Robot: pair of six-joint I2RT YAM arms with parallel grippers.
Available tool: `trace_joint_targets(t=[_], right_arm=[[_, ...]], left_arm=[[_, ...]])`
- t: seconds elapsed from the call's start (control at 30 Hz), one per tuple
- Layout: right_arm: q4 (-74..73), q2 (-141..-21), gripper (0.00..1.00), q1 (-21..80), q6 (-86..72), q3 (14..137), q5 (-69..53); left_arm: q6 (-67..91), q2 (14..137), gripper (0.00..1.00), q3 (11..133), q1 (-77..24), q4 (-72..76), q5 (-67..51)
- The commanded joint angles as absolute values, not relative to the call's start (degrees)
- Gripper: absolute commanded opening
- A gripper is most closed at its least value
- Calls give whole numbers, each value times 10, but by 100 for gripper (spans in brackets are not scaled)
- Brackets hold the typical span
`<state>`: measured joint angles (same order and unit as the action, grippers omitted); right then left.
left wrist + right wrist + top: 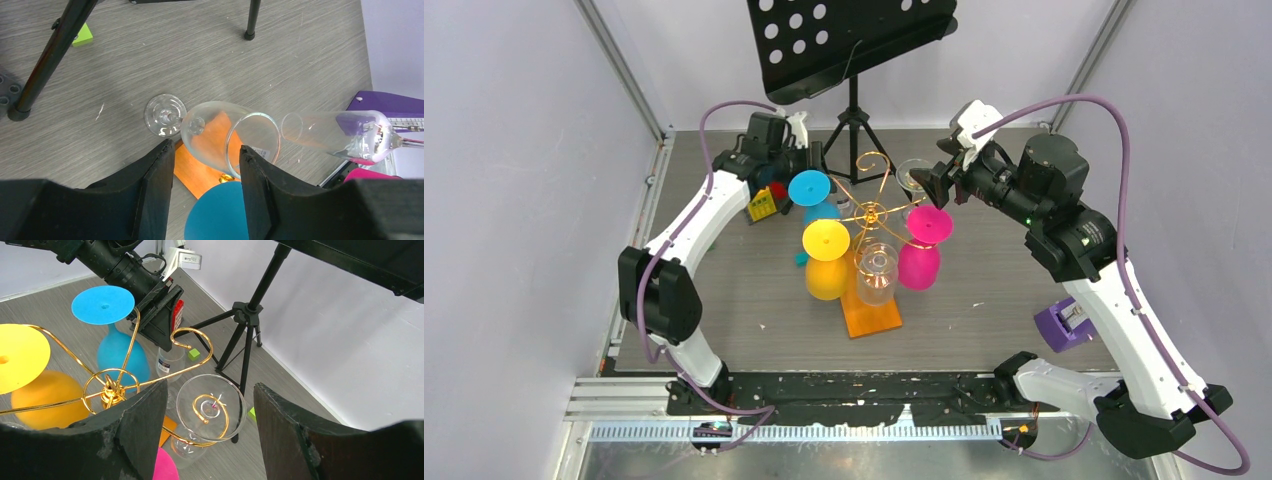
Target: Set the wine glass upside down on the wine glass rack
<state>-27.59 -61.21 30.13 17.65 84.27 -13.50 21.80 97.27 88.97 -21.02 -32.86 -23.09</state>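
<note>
The gold wire wine glass rack (869, 212) (111, 390) stands mid-table on its orange base (874, 318). A clear wine glass (210, 135) (169, 362) with a label near its rim seems to stand upright on the table behind the rack. My left gripper (206, 146) (816, 160) hovers above it, open and empty, beside the foot of a hanging blue glass (220, 212). My right gripper (210, 386) (929, 185) is open. Its fingers flank, without touching, the foot of another clear glass (210, 407) that hangs upside down on a gold curl.
Blue (809, 188), yellow (826, 240), pink (927, 225) and clear (876, 268) glasses hang from the rack. A black music stand (854, 40) on a tripod (245, 315) rises behind. A green block (82, 34), a toy (764, 205) and a purple object (1064, 325) lie about.
</note>
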Motion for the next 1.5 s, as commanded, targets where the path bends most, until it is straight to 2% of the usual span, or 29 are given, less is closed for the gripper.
trace_joint_targets(t=[0.0,0.43,0.7,1.1,1.47], right_arm=[[-262,-607,69,301,179,845,-142],[-261,-606,69,300,181,843,-147],[-259,-605,69,301,179,840,-147],[-254,-607,69,301,176,839,-155],[-252,-606,69,301,178,833,-157]], left_arm=[[194,973,49,906,-212,-355,-203],[184,963,45,892,-211,-375,-157],[183,950,39,876,-205,-375,-145],[180,935,19,870,-200,-380,-136],[171,905,18,858,-184,-406,-112]])
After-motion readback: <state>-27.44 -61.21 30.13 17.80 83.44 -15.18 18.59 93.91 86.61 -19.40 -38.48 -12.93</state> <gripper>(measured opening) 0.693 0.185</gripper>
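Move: The clear wine glass still stands on the table, its middle about 4 cm to the left hand's right, 3 cm back and 11 below, rim near the fingertips. The rack's post is some 14 cm back and 8 right of that hand; the hanging blue glass about 9 cm back, 1 left, at hand height. From the right hand, the clear glass lies roughly 7 cm ahead, 18 left and 34 below. The left hand narrows its fingers at the clear glass's rim, going about 5 cm left and slightly down. ##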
